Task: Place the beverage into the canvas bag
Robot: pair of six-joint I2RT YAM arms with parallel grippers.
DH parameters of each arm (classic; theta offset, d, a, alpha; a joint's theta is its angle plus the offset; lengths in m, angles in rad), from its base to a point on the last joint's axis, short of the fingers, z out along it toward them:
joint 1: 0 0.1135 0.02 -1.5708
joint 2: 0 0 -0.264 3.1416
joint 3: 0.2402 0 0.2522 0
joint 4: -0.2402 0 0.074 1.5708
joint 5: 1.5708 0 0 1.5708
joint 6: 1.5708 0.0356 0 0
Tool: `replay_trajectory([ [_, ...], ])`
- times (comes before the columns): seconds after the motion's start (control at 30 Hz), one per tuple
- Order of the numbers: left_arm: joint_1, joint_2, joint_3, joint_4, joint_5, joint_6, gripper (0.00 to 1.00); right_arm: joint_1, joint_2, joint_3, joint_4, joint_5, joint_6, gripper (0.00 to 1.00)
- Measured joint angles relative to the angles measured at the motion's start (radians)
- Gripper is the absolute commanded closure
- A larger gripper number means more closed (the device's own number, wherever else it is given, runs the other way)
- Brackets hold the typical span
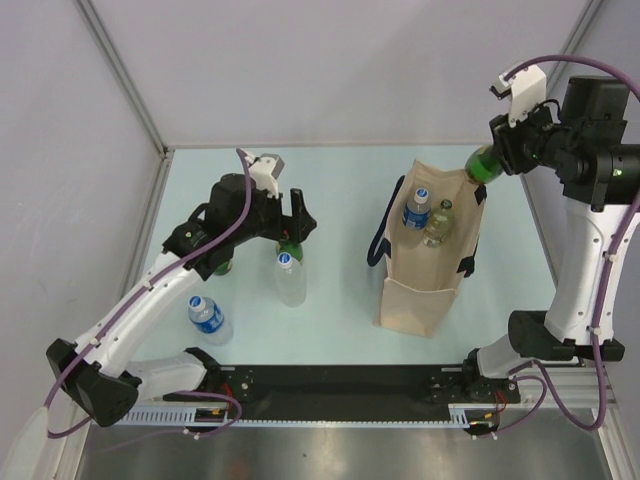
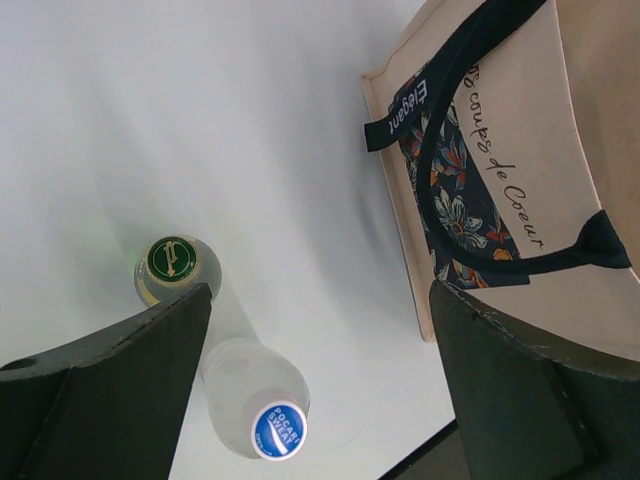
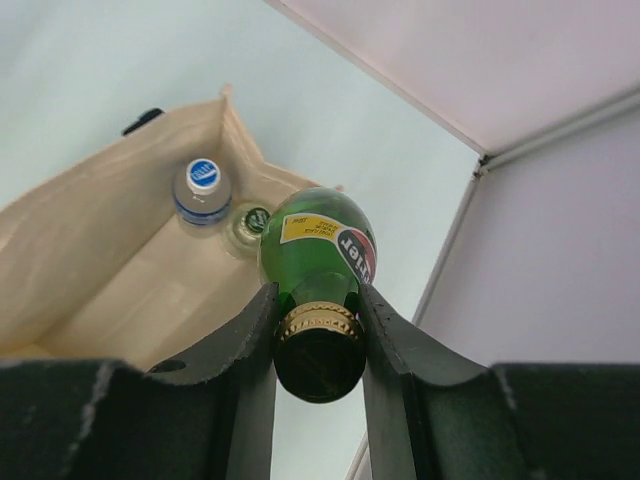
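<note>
The beige canvas bag (image 1: 412, 295) with navy handles stands upright right of centre; it also shows in the left wrist view (image 2: 520, 150) and the right wrist view (image 3: 110, 230). Inside it are a blue-capped bottle (image 1: 417, 207) and a clear green-capped bottle (image 1: 438, 222). My right gripper (image 1: 503, 150) is shut on the neck of a green glass bottle (image 3: 318, 245) and holds it above the bag's far right corner. My left gripper (image 1: 293, 228) is open and empty above a blue-capped Pocari Sweat bottle (image 2: 265, 400) and a green-capped bottle (image 2: 172, 262) on the table.
Another blue-labelled bottle (image 1: 208, 318) is on the table near the left arm, and something green (image 1: 222, 266) shows under that arm. White walls with metal posts close in the back and both sides. A black rail (image 1: 340, 385) runs along the near edge.
</note>
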Motion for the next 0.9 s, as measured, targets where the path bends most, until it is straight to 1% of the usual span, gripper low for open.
replay_trajectory([
  [0.17, 0.001, -0.014, -0.017, 0.003, -0.003, 0.0, 0.04, 0.077, 0.0, -0.009, 0.002, -0.006, 0.011, 1.0],
  [0.3, 0.001, -0.026, -0.03, 0.006, -0.003, 0.0, 0.04, 0.092, -0.003, -0.072, 0.001, -0.072, 0.021, 1.0],
  [0.63, 0.003, -0.069, -0.064, 0.01, -0.034, 0.0, 0.04, 0.111, -0.011, -0.326, 0.031, -0.246, 0.002, 1.0],
  [0.67, 0.003, -0.072, -0.066, 0.01, -0.036, 0.0, 0.03, 0.115, -0.011, -0.341, 0.034, -0.252, -0.001, 1.0],
  [0.77, 0.003, -0.082, -0.07, 0.011, -0.045, 0.0, 0.03, 0.147, -0.03, -0.449, 0.086, -0.263, -0.005, 1.0],
  [0.9, 0.005, -0.09, -0.084, 0.016, -0.077, -0.002, 0.0, 0.192, -0.05, -0.593, 0.159, -0.262, -0.005, 1.0],
])
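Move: The right hand holds the green bottle by its neck high over the bag's far right edge. The canvas bag's middle lies about 10 cm left, 5 cm back and 30 cm below; inside it the blue-capped bottle stands some 13 cm left and 6 cm ahead of the hand, the clear bottle 7 cm left and 5 cm ahead, both about 31 cm below. From the left hand the bag is some 31 cm right, 1 cm back, 13 cm below. Right hand swings left about 10 cm, then also sinks 15 cm towards the bag, tipping downward, keeping its grip. ##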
